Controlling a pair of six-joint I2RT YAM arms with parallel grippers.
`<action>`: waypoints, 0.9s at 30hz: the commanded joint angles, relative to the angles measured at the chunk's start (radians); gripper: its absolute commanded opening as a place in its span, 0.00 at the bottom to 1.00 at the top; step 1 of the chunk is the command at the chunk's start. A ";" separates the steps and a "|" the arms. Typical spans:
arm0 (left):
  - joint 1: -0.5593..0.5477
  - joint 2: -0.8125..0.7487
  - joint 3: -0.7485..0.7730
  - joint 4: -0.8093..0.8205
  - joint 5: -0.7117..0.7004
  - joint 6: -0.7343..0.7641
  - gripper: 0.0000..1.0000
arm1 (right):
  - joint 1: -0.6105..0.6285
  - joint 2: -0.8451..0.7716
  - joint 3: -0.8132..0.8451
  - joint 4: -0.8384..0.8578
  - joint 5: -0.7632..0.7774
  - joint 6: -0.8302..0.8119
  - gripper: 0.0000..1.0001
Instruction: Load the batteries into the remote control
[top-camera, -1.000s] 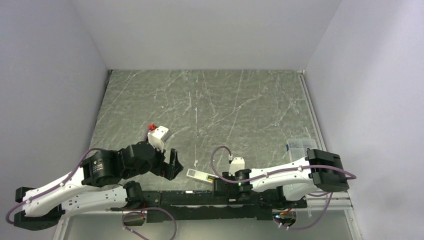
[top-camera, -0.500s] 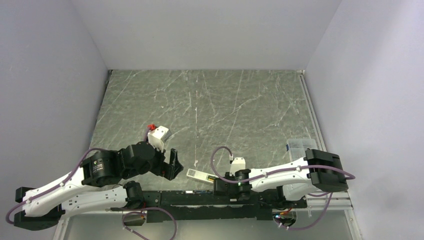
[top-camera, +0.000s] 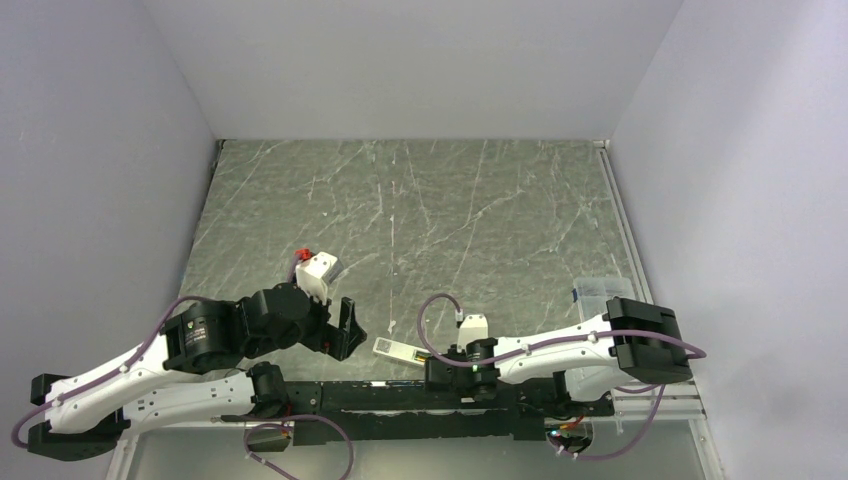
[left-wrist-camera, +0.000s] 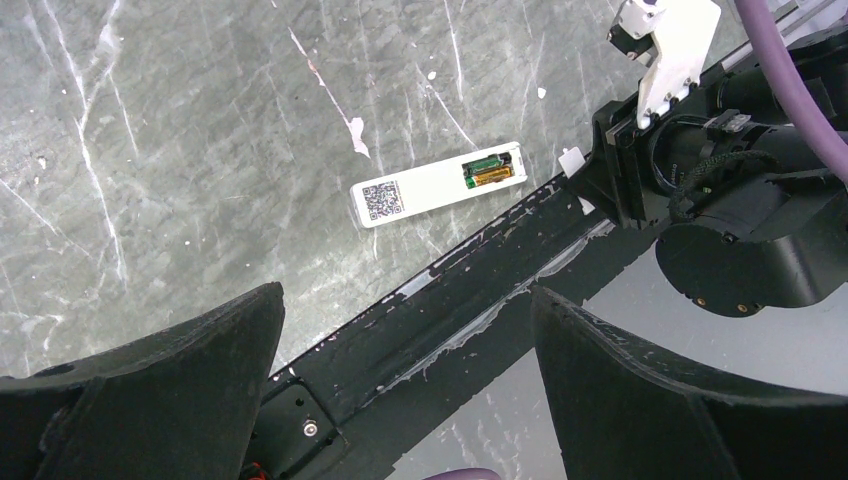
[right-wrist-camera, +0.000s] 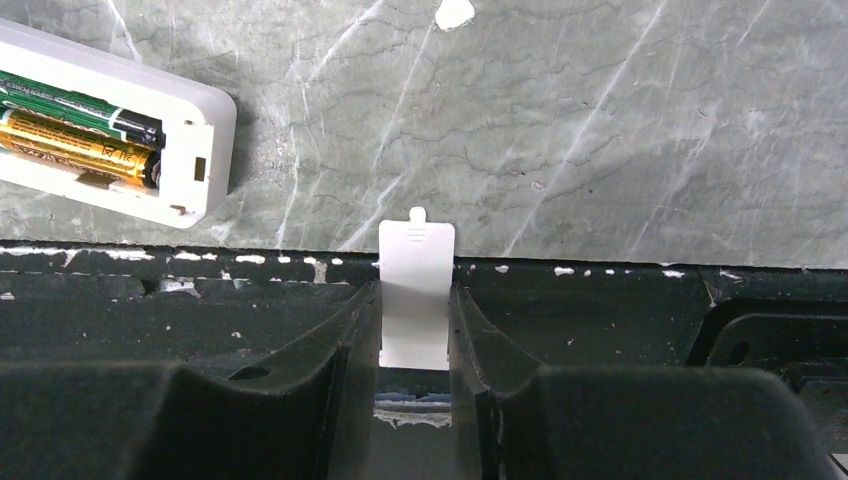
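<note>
The white remote control (right-wrist-camera: 195, 150) lies back-up near the table's front edge, also in the left wrist view (left-wrist-camera: 420, 190) and the top view (top-camera: 397, 349). Two batteries, one green (right-wrist-camera: 80, 102) and one gold (right-wrist-camera: 85, 142), sit side by side in its open recess. A small flat white cover piece (right-wrist-camera: 417, 250) lies across the table's edge, just right of the remote. My right gripper (right-wrist-camera: 415, 300) is shut on this cover, one finger against each long side. My left gripper (left-wrist-camera: 405, 295) hovers wide open and holds nothing, left of the remote and well above the table.
The black mounting rail (right-wrist-camera: 620, 300) runs along the near table edge under both grippers. A clear plastic box (top-camera: 600, 292) stands at the right edge. My right wrist (left-wrist-camera: 730, 220) is close to the remote's battery end.
The right gripper's jaws have narrowed onto the white cover, and that arm has shifted slightly left. Left arm and remote have not moved.
</note>
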 joint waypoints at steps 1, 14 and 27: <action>-0.007 0.010 0.004 0.004 -0.027 -0.017 0.99 | -0.003 0.003 0.001 0.016 0.017 -0.015 0.11; -0.007 0.034 0.005 0.002 -0.032 -0.019 0.99 | -0.003 -0.110 0.022 -0.010 0.071 -0.125 0.10; -0.007 0.050 0.005 0.004 -0.032 -0.016 0.99 | -0.046 -0.221 0.091 0.035 0.103 -0.512 0.11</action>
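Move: The open battery compartment, with both batteries in it, lies about 7 cm left and 4 cm ahead of the right hand, which already pinches the white cover, at nearly the same height. The remote's middle is some 11 cm left and 5 cm ahead. The table's front edge is 1 cm straight ahead. From the left hand, the compartment lies about 12 cm right, 2 cm back and 21 cm down. Raise the right gripper about 5 cm from the table's front edge, slowly at first, then faster, keeping the pinch on the battery cover. As it climbs, carry it some 2 cm forward and slightly left on the remote's battery side, turning the wrist roughly 15 degrees counter-clockwise and tipping the fingers a little further forward. ##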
